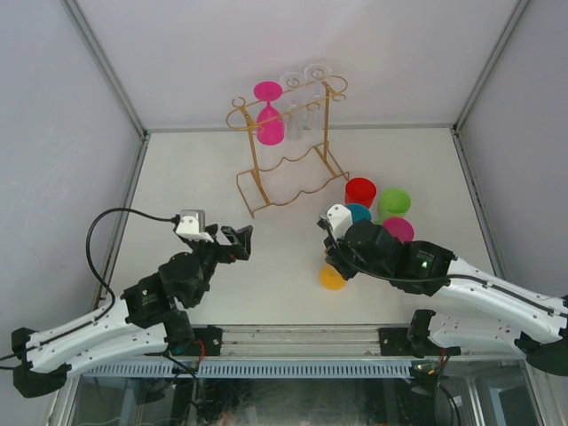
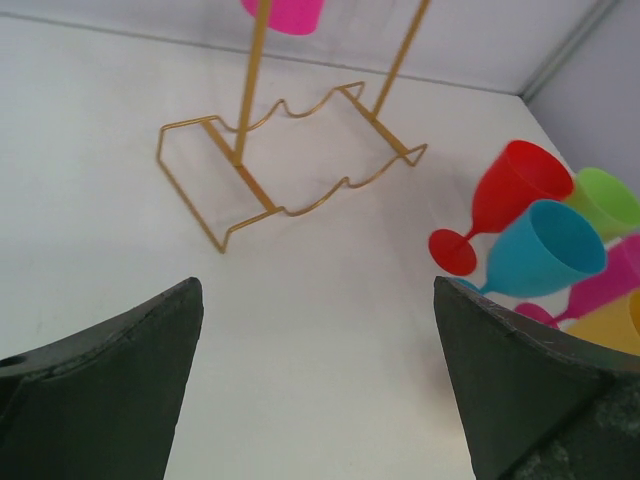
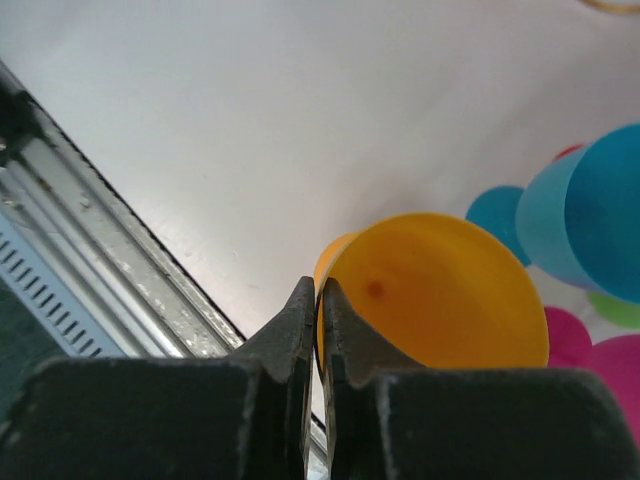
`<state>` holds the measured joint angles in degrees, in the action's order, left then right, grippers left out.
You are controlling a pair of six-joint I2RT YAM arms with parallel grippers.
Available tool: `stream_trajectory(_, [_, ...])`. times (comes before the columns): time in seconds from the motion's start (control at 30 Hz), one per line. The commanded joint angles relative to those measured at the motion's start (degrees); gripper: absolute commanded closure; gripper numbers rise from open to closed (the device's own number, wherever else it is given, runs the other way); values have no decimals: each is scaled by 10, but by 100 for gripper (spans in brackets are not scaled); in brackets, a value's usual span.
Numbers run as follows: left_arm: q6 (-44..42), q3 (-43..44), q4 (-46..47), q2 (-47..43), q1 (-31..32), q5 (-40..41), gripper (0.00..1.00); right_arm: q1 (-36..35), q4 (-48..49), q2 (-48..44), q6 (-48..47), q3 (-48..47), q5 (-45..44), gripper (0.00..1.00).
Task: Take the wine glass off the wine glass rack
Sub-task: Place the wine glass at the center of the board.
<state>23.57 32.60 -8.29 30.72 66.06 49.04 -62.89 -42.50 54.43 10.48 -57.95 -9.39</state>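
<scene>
The gold wire wine glass rack [image 1: 256,169] [image 2: 250,90] stands at the back of the table. A pink wine glass [image 1: 270,124] [image 2: 285,12] hangs upside down from its top rails, with two clear glasses [image 1: 302,111] beside it. My left gripper [image 1: 240,238] [image 2: 315,285] is open and empty, above the table in front of the rack's base. My right gripper [image 1: 330,259] [image 3: 321,285] is shut on the rim of an orange wine glass [image 1: 332,278] [image 3: 440,290], well above the table near its front edge.
Red [image 1: 360,191] [image 2: 510,190], teal [image 1: 358,213] [image 2: 545,250], green [image 1: 394,202] [image 2: 610,200] and magenta [image 1: 398,229] [image 2: 600,285] glasses lie clustered right of the rack, close to my right arm. The metal front rail [image 3: 110,270] runs below the right gripper.
</scene>
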Motion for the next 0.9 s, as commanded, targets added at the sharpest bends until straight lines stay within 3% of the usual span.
stream_trajectory(0.0, [122,35,-79,0,-80,-44,0,-7,48,-6,59,46,-80,100])
stream_trajectory(0.1, [133,32,-84,-14,-124,-111,0,-5,93,-10,69,90,-96,100])
stream_trajectory(0.3, [122,51,-105,-2,-135,-118,0,25,158,-19,96,120,-89,100])
stream_trajectory(0.6, [122,68,-121,30,-135,-116,0,78,150,-13,94,121,-49,100])
stream_trajectory(0.87, [112,72,-122,32,-136,-110,0,86,128,-9,86,109,-41,97])
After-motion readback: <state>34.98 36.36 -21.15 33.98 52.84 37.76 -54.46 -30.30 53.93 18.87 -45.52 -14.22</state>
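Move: The right hand holds the orange glass pinched at its rim. The spot on the board where the glass goes lies about 6 cm ahead of that hand, 4 cm to its right and 21 cm below. The blue glass stands some 7 cm beyond that spot and 4 cm right of it; the pink one stands 3 cm beyond it and 13 cm right. From the empty left hand, the spot is some 24 cm right, 2 cm ahead and about 25 cm below. Down first, quickly, by about 6 cm, the right hand lowers the orange glass towards the board, then eases forward some 3 cm towards the blue glass, rising slightly and turning clockwise for about 15 degrees overall. Its fingers stay shut on the rim, the squeeze falling off only at the very end. The open left hand sinks about 3 cm and tips down a little. ##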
